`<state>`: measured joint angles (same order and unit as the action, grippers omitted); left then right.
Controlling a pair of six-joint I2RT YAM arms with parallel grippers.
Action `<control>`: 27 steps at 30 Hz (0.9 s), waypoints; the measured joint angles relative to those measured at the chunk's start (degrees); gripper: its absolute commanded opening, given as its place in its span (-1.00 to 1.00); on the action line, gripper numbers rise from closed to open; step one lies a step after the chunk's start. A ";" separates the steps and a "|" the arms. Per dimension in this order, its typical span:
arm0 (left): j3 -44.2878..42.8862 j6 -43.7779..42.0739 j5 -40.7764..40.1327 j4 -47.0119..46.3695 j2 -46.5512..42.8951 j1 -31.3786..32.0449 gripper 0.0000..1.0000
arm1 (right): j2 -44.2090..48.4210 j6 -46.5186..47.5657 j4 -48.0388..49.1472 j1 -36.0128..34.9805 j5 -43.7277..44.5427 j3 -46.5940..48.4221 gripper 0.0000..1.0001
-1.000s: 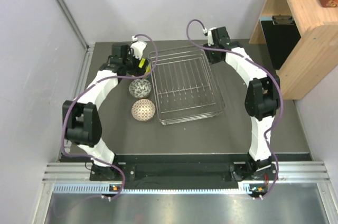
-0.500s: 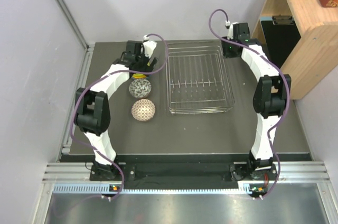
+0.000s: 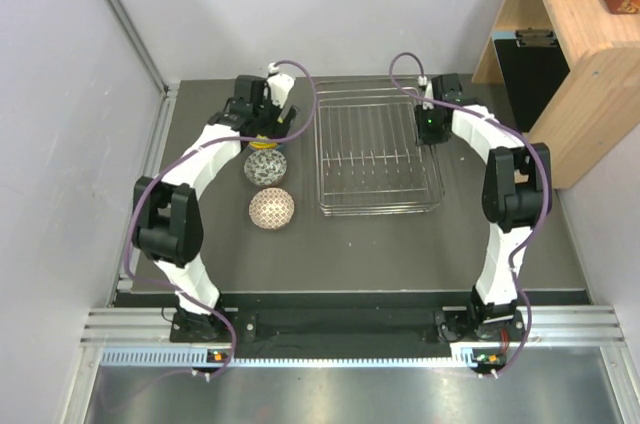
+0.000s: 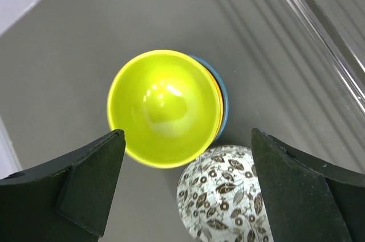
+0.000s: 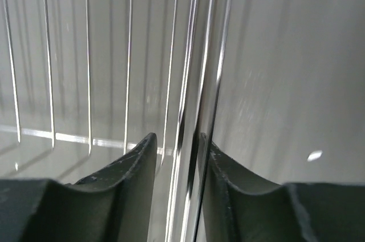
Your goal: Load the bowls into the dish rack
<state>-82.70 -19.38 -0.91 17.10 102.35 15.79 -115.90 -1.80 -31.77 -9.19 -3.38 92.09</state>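
A lime-yellow bowl [image 4: 165,108] is nested in an orange one and a blue one [image 4: 224,105]. A white bowl with a brownish-grey pattern [image 4: 225,196] [image 3: 265,166] sits just in front of that stack. A pinkish-red patterned bowl [image 3: 271,209] lies nearer still. My left gripper [image 4: 185,182] [image 3: 262,127] hovers open above the stack and holds nothing. The wire dish rack [image 3: 381,210] holds no bowls. My right gripper [image 5: 178,142] [image 3: 430,132] straddles the rack's right rim wire [image 5: 191,82]. Its jaws stand narrow, but they do not yet pinch the wire.
A wooden shelf [image 3: 590,74] with books stands off the table's right side, with a black clipboard [image 3: 525,69] hung on it. A metal rail [image 3: 150,174] runs along the table's left edge. The wall is close behind the rack.
The rack swung from slanted to square and shifted right with my right gripper. That gripper then slid nearer along the right rim and its jaws narrowed. My left gripper edged over the stacked bowls.
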 measured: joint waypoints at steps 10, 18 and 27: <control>5.01 0.68 1.31 0.50 -10.45 0.00 0.93 | 4.81 -3.23 -2.27 -0.85 -0.13 -3.15 -0.34; 9.18 0.68 1.27 1.36 -11.50 0.00 0.93 | 6.19 -4.28 -1.79 -4.68 0.44 -5.31 -0.34; 9.88 0.85 -0.96 1.01 -11.50 -0.02 0.98 | 7.04 -2.45 -3.34 -6.29 0.37 -4.92 -0.13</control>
<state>-72.82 -18.52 -1.87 18.11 90.85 15.77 -108.86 -4.25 -35.11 -15.49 -3.01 87.18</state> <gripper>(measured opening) 0.979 0.387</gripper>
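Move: Straddling the dish rack's right rail, the right hand has the rack's middle about 11 cm to its left and level with it; the floral bowl lies some 38 cm left and 4 cm nearer the base. From the open left hand that floral bowl is about 7 cm back, 1 cm left and 14 cm down. The yellow bowl stack stands 4 cm ahead and 2 cm left, the brown-patterned bowl 18 cm straight back, both well below. With the rack's right rail still between its fingers, the right hand drags the rack back towards the base and then also left, towards the bowls, about 4.5 cm each way, rising slightly. Meanwhile the open left hand draws back some 5 cm from over the yellow stack towards the floral bowl, arching up about 4.5 cm and sinking most of the way down again, touching nothing by the end. ##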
